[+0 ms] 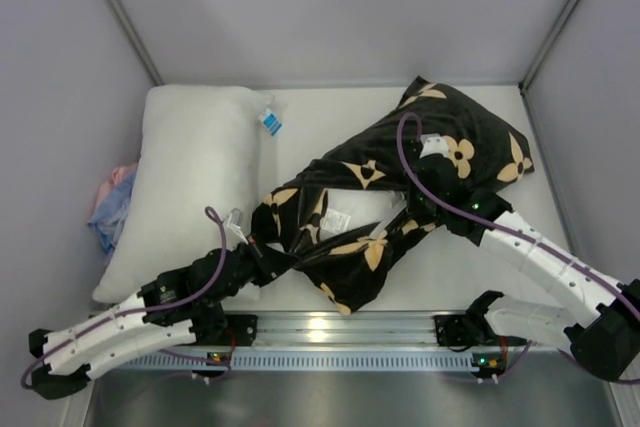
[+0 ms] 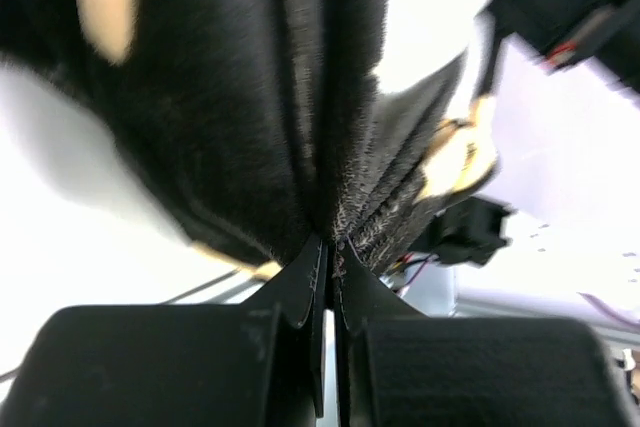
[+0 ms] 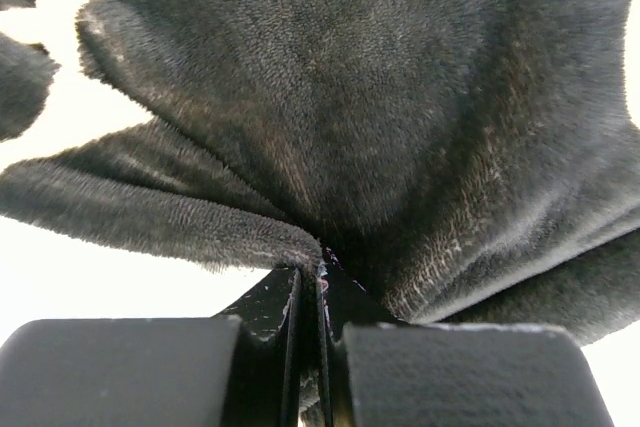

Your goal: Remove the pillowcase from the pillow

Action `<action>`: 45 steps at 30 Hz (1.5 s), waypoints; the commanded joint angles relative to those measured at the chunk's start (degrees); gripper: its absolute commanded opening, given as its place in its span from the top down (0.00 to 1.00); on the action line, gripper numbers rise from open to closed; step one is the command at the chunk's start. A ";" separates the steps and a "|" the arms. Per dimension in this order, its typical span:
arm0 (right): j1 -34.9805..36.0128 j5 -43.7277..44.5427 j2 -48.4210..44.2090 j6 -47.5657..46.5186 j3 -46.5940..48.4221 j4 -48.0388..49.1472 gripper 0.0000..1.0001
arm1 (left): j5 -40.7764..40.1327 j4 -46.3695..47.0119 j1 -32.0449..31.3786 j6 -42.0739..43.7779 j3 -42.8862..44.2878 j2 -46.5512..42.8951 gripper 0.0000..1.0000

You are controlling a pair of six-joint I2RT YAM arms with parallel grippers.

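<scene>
The black pillowcase with tan flowers lies slantwise from the back right toward the front middle. The white pillow shows through its opening near the middle. My left gripper is shut on the case's left edge at the opening. In the left wrist view the gripper pinches bunched black fabric, with white pillow beyond. My right gripper is shut on the case further right. In the right wrist view the gripper holds a fold of the velvety cloth.
A second white pillow with a blue tag at its corner lies along the left side. A pink-blue cloth bundle is wedged between it and the left wall. Grey walls close in the table on three sides.
</scene>
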 commanded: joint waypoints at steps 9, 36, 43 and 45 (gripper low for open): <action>-2.64 -10.54 -1.70 -1.01 -6.23 4.10 1.00 | 6.97 5.70 -0.18 -2.06 -5.77 14.26 1.00; -0.36 -13.09 -7.16 -0.04 -8.35 3.13 1.00 | 9.17 7.46 -0.18 11.45 11.35 20.69 0.24; -0.18 -13.27 -7.25 0.05 -8.52 3.22 1.00 | 12.42 8.07 -0.18 27.27 27.09 34.63 0.14; -0.18 -13.53 -7.25 0.05 -8.43 3.22 1.00 | 12.42 9.29 -0.18 29.31 29.73 38.07 0.13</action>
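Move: The left hand, its shut fingers holding the near-left rim of the dark pillowcase stretched taut, has the pillow's bared white end with the label about 10 cm ahead, 13 cm to its right and 9 cm lower. The loose case flap hangs some 4 cm back, 12 cm right and 14 cm below it, and the plain white pillow lies about 15 cm ahead, 22 cm left, 10 cm lower. From the right hand, also pinching the rim, the bared end is roughly 4 cm back, 11 cm left and 9 cm below. The left hand carries its pinched rim about 8 cm down while easing to the right, opens wide to let go of the cloth low beside the bared end, then rises empty some 16 cm and drifts a further 4 cm right, turning clockwise and tipping its fingers up a little. Meanwhile the right hand gives slack, backing about 3 cm with a slight sink and shift to the left, and keeps its pinch on the other side of the opening. ##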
